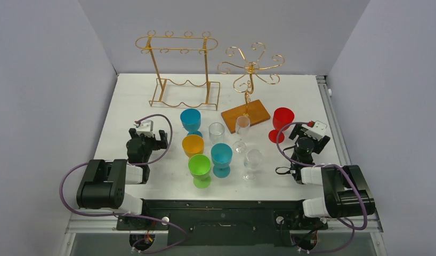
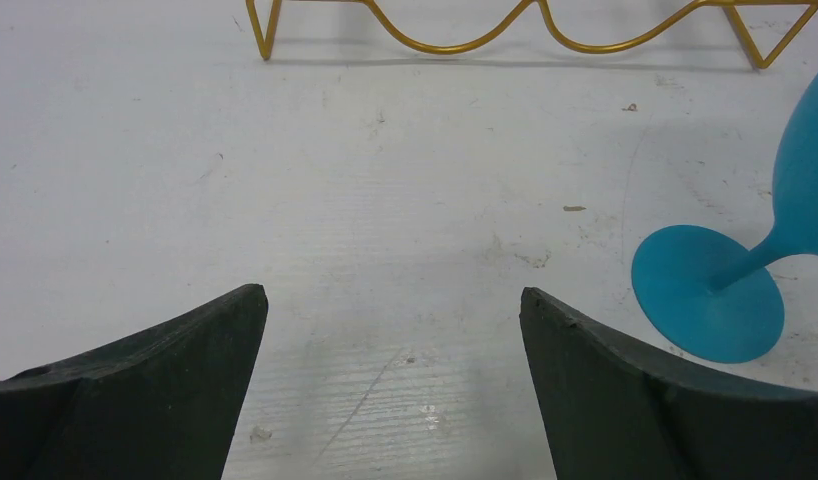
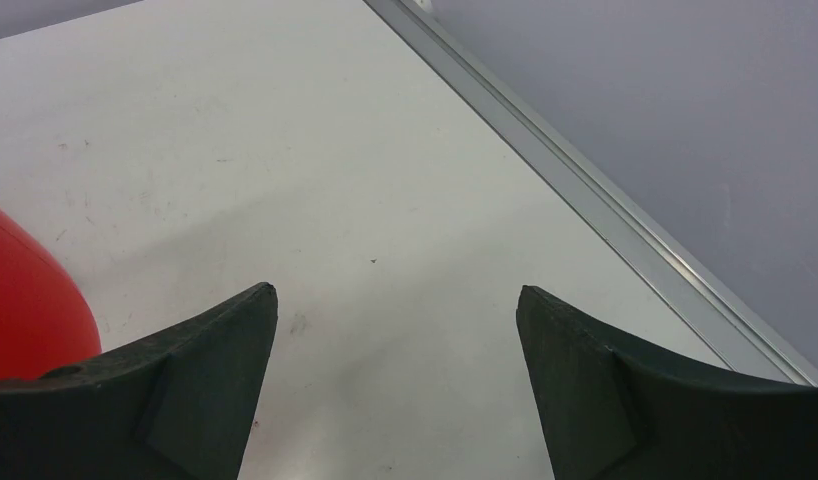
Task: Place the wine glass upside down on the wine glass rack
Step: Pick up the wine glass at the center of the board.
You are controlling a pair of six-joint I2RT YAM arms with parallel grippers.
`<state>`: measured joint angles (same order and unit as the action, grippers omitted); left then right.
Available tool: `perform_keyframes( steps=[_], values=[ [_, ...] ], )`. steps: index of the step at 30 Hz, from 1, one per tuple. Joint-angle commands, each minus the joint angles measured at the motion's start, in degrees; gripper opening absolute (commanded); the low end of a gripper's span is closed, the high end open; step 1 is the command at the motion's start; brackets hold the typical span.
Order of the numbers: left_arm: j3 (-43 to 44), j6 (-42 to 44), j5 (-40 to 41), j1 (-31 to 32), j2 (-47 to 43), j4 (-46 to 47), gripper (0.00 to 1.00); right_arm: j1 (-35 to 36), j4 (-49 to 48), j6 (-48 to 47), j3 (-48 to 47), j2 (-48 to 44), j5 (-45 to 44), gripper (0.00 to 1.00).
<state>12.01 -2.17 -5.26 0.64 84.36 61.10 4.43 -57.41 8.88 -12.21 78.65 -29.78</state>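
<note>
Several wine glasses stand upright mid-table: blue (image 1: 191,120), orange (image 1: 193,145), green (image 1: 199,166), teal (image 1: 221,156), red (image 1: 283,120), and clear ones (image 1: 242,127) (image 1: 252,160). Two gold wire racks stand at the back: a tall rectangular rack (image 1: 176,42) and a branching rack (image 1: 251,66) on a wooden base. My left gripper (image 1: 147,137) (image 2: 393,290) is open and low over bare table, left of the blue glass (image 2: 707,295). My right gripper (image 1: 310,137) (image 3: 395,288) is open, just right of the red glass (image 3: 25,310). Neither holds anything.
A clear tumbler (image 1: 216,130) stands among the glasses. The rectangular rack's wavy foot (image 2: 465,45) lies ahead of the left gripper. A metal rail (image 3: 605,200) marks the table's right edge, with grey walls at the back, left and right.
</note>
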Motion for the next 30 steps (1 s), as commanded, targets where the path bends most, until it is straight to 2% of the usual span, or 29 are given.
perform_keyframes(
  steps=[1,15,18,22,24,27,30],
  values=[
    [1.54,-0.46,-0.92,-0.33,-0.09,4.41,0.96,-0.39,-3.82,1.39,-1.42,-0.51,-0.49,0.85],
    [1.67,-0.51,-1.73,-1.26,-0.71,3.91,0.96,0.03,-3.81,1.34,-1.32,-1.28,-2.16,0.85],
    [5.26,-1.33,-1.14,-2.47,-5.36,-5.82,0.96,1.38,2.58,0.98,-2.6,-6.17,-5.73,0.85],
    [11.22,-2.21,-2.19,-3.69,-9.45,-21.69,0.96,1.86,21.36,7.01,-7.8,-15.91,-9.21,0.85],
    [14.84,-2.6,-4.91,-4.54,-10.8,-30.54,0.96,1.52,30.4,10.93,-9.9,-20.88,-9.16,0.85],
    [18.76,-3.03,-7.64,-4.92,-14.03,-41.06,0.96,1.27,38.9,12.93,-12.46,-28.13,-6.11,0.85],
    [23.01,-3.76,-8.62,-5.24,-17.05,-50.71,0.96,0.04,45.76,24.15,-14.44,-32.16,-3.91,0.85]
  ],
)
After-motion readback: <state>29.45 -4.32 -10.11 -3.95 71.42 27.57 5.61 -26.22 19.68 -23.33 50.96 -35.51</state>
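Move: The clear wine glass at the board's centre stands about 26 cm to the left hand's right and 1 cm back, its middle near hand height. The far blue glass is about 17 cm to that hand's right and 3 cm ahead, the yellow one 17 cm right and 5 cm back. From the right hand, the clear glass lies some 37 cm left and 1 cm back. Both open, empty hands lift clear of the glasses, right about 12 cm, left 7 cm and slightly forward. ##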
